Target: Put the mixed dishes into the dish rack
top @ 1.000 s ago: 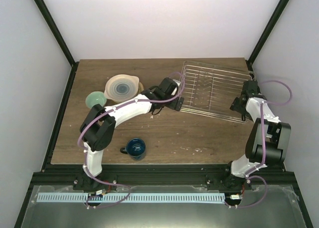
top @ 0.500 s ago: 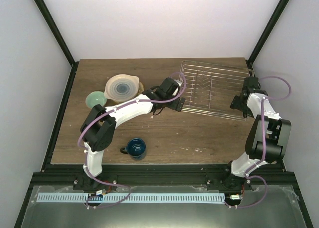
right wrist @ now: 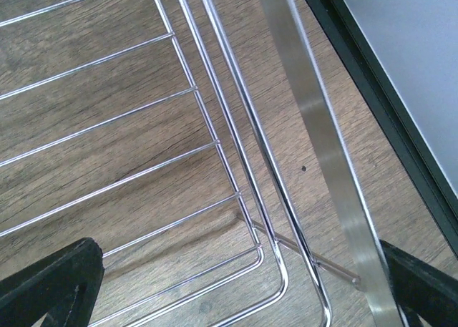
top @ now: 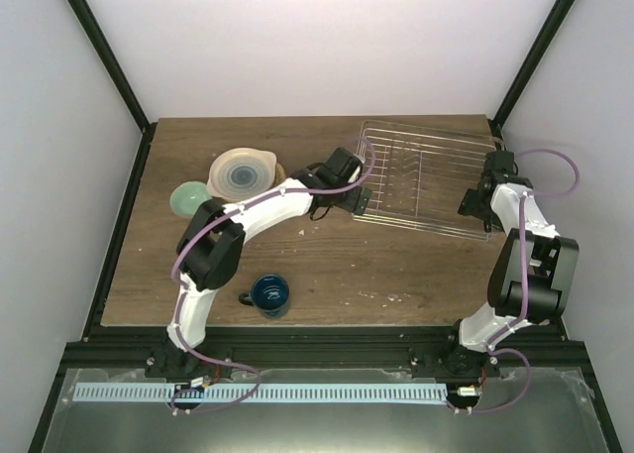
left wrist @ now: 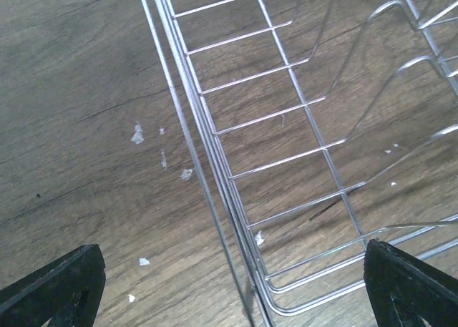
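Observation:
The silver wire dish rack [top: 426, 180] lies at the table's back right with nothing in it. My left gripper [top: 359, 203] is open at the rack's near left corner; in the left wrist view its black fingers [left wrist: 54, 291] straddle the rack's rim [left wrist: 202, 127]. Also open, my right gripper [top: 482, 215] is at the near right corner, and its fingertips [right wrist: 50, 284] stand either side of the rack's corner and flat steel strip [right wrist: 318, 127]. A stack of plates [top: 241, 172] with a cream, teal-ringed one on top, a pale mint bowl [top: 188, 197] and a dark blue mug [top: 268, 292] sit on the left.
The wooden table [top: 327, 265] is bounded by black frame posts and white walls. The right wall and black edge rail [right wrist: 372, 112] run close beside the rack. Small white flecks [left wrist: 137, 134] dot the wood left of the rack.
The left arm has stretched a little farther right along the rack's left rim. The rack has shifted slightly toward the back, and the right gripper moved with it.

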Robot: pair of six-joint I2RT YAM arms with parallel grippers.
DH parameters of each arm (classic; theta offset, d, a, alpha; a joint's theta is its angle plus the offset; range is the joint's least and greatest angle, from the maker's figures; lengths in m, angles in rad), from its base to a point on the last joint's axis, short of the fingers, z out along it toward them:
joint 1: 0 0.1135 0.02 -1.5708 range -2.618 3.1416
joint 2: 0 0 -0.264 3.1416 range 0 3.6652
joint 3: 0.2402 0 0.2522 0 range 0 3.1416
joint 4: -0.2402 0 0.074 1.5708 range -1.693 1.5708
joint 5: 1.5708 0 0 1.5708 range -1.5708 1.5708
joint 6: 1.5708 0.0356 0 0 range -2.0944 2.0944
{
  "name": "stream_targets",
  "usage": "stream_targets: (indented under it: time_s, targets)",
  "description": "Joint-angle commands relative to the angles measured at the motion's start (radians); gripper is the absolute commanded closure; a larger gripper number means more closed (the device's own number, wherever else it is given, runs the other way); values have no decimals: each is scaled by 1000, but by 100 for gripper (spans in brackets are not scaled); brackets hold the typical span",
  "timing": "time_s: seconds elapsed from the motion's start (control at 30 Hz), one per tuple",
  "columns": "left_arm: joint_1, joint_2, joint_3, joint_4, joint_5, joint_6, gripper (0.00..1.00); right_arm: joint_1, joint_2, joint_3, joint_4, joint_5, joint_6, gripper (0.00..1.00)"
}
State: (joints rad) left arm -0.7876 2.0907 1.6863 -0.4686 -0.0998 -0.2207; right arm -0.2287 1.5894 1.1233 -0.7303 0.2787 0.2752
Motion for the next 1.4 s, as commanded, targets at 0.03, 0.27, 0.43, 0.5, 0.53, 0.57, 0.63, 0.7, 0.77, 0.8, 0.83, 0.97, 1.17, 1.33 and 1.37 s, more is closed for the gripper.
stream_targets:
  time_s: [0.03,0.27,0.43,0.5,0.53,0.57,0.63,0.7,0.77,0.8,0.83,0.97,1.17,1.33,1.37]
  targets:
    - [22,86,94,-221,56,54,0,-4,-16,56,-9,-4,-14,0]
    - [29,144,266,-437,90,93,0,-3,-8,77,-30,-14,-27,0]
    - [26,131,256,-501,140,95,0,-4,3,82,-45,-23,-34,0]
    - [18,123,235,-513,173,101,0,-4,9,88,-61,-28,-29,0]
    - [10,122,225,-519,185,104,0,-4,11,92,-71,-29,-26,0]
    - [0,122,218,-526,195,109,0,-4,11,94,-77,-27,-23,0]
    - [-20,125,211,-553,191,113,0,-4,3,89,-81,-23,-19,0]
    - [-36,123,198,-563,186,111,0,-4,-9,83,-81,-31,-14,0]
    - [-45,114,179,-562,192,108,0,-4,-21,73,-80,-43,-10,0]
    - [-49,107,168,-560,195,105,0,-4,-29,68,-78,-46,-9,0]
    - [-51,98,166,-557,197,103,0,-3,-35,63,-77,-47,-9,0]
    - [-55,67,120,-538,184,94,0,-4,-40,61,-69,-44,-9,0]
    - [-55,71,151,-521,160,89,0,-3,-31,76,-62,-17,-9,0]
    - [-55,92,222,-529,145,91,0,-4,-27,90,-51,-1,-13,0]
    - [-55,95,230,-531,143,92,0,-4,-24,95,-51,0,-12,0]
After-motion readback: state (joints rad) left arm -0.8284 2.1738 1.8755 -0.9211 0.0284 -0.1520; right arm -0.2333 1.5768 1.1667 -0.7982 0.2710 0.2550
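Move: The dish rack's front-left lower corner lies about 2 cm back, 1 cm right and 6 cm below the left hand; the rack's middle is some 8 cm ahead and 15 cm right of that hand. The plate stack is about 5 cm ahead and 27 cm left of the left hand, the blue mug 20 cm back and 20 cm left. From the right hand, the rack's right rim is level fore and aft, about 3 cm to the right and 1 cm below. The left hand, fingers wide open, edges about 1 cm forward, then draws back some 8 cm towards its base while sinking about 3 cm around the rack's front-left corner, its fingers tipping 15 to 20 degrees nearer to straight down and its outer finger coming up against the metal rim, before it lifts a centimetre. The right hand all but stays, rising only about 1 cm, its open fingers still straddling the right rim with the right-hand finger on the outside as a stop. ##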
